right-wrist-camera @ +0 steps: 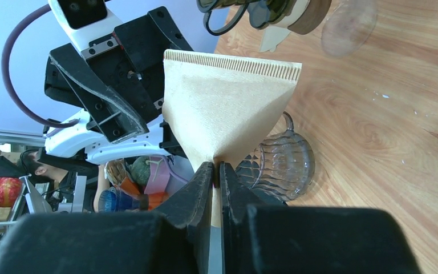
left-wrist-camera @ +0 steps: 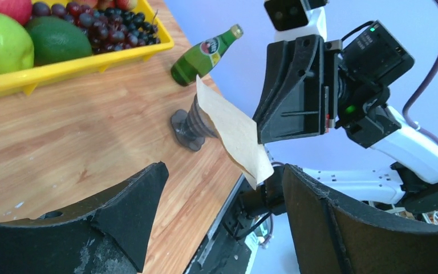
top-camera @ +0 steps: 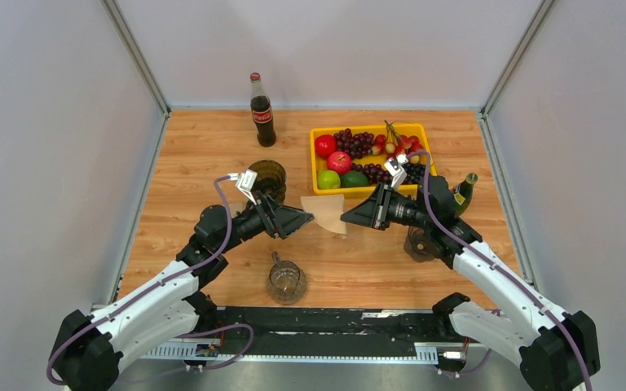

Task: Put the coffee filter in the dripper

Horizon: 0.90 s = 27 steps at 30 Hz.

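My right gripper (right-wrist-camera: pixel 217 166) is shut on the narrow end of a brown paper coffee filter (right-wrist-camera: pixel 228 108) and holds it in the air above the table's middle (top-camera: pixel 326 213). The filter's wide crimped edge points toward my left gripper (top-camera: pixel 306 218). That gripper (left-wrist-camera: pixel 223 170) stands open, facing the filter (left-wrist-camera: pixel 234 128), whose corner hangs just before its fingers without touching them. A clear ribbed glass cup (top-camera: pixel 285 281) with a handle stands on the table near the front edge, below the two grippers and also seen in the right wrist view (right-wrist-camera: pixel 282 165).
A yellow tray (top-camera: pixel 318 186) of fruit sits at the back right. A cola bottle (top-camera: pixel 262 112) stands at the back. A dark glass vessel (top-camera: pixel 268 176) is behind my left gripper. A green bottle (top-camera: pixel 464 191) and a smoky cone-shaped piece (top-camera: pixel 418 243) stand by my right arm.
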Each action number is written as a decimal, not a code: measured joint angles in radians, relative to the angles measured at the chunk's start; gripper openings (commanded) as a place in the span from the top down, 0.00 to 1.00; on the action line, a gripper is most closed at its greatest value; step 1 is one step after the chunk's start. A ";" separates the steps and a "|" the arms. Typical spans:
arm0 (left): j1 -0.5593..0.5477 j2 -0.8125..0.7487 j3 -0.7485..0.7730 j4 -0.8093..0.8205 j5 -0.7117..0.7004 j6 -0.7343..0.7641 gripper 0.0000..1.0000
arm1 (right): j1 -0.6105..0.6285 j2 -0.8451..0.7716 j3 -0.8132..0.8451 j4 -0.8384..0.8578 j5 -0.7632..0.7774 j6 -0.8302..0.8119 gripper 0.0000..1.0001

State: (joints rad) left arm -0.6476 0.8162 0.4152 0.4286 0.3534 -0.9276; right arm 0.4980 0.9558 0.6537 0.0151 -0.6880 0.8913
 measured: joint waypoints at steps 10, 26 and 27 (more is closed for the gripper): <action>-0.001 -0.037 -0.047 0.129 0.008 0.000 0.43 | -0.004 -0.017 0.001 0.000 -0.011 0.013 0.89; -0.001 -0.037 -0.075 0.227 0.081 0.032 0.79 | -0.004 -0.023 0.004 0.000 -0.013 0.025 0.88; -0.001 -0.037 -0.075 0.229 0.085 0.037 0.80 | -0.004 -0.023 0.006 -0.001 -0.014 0.025 0.88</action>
State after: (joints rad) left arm -0.6483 0.7795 0.3405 0.6571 0.4381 -0.8906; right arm 0.4938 0.9329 0.6598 0.0143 -0.7021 0.9161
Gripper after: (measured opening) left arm 0.238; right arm 0.114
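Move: The left hand is empty, its fingers wide open. The coffee filter hangs in front of them, its middle about 6 cm to the right, 2 cm ahead and roughly level. From the left hand, the brown dripper stands about 16 cm ahead, 8 cm left and 8 cm lower, and the glass mug about 7 cm back, 3 cm left and 16 cm below. The right hand already pinches the filter, whose middle is about 5 cm to its left and 1 cm ahead, nearly level. Upward and a little back, about 2 cm each way, the left hand eases along the filter's open side. Its fingers tip up some 10 degrees as they close from wide open to nearly shut at the filter's near rim corner; a pinch on the paper can't be made out. The right hand keeps its grip on the filter and all but holds its place, rising about 1 cm. ##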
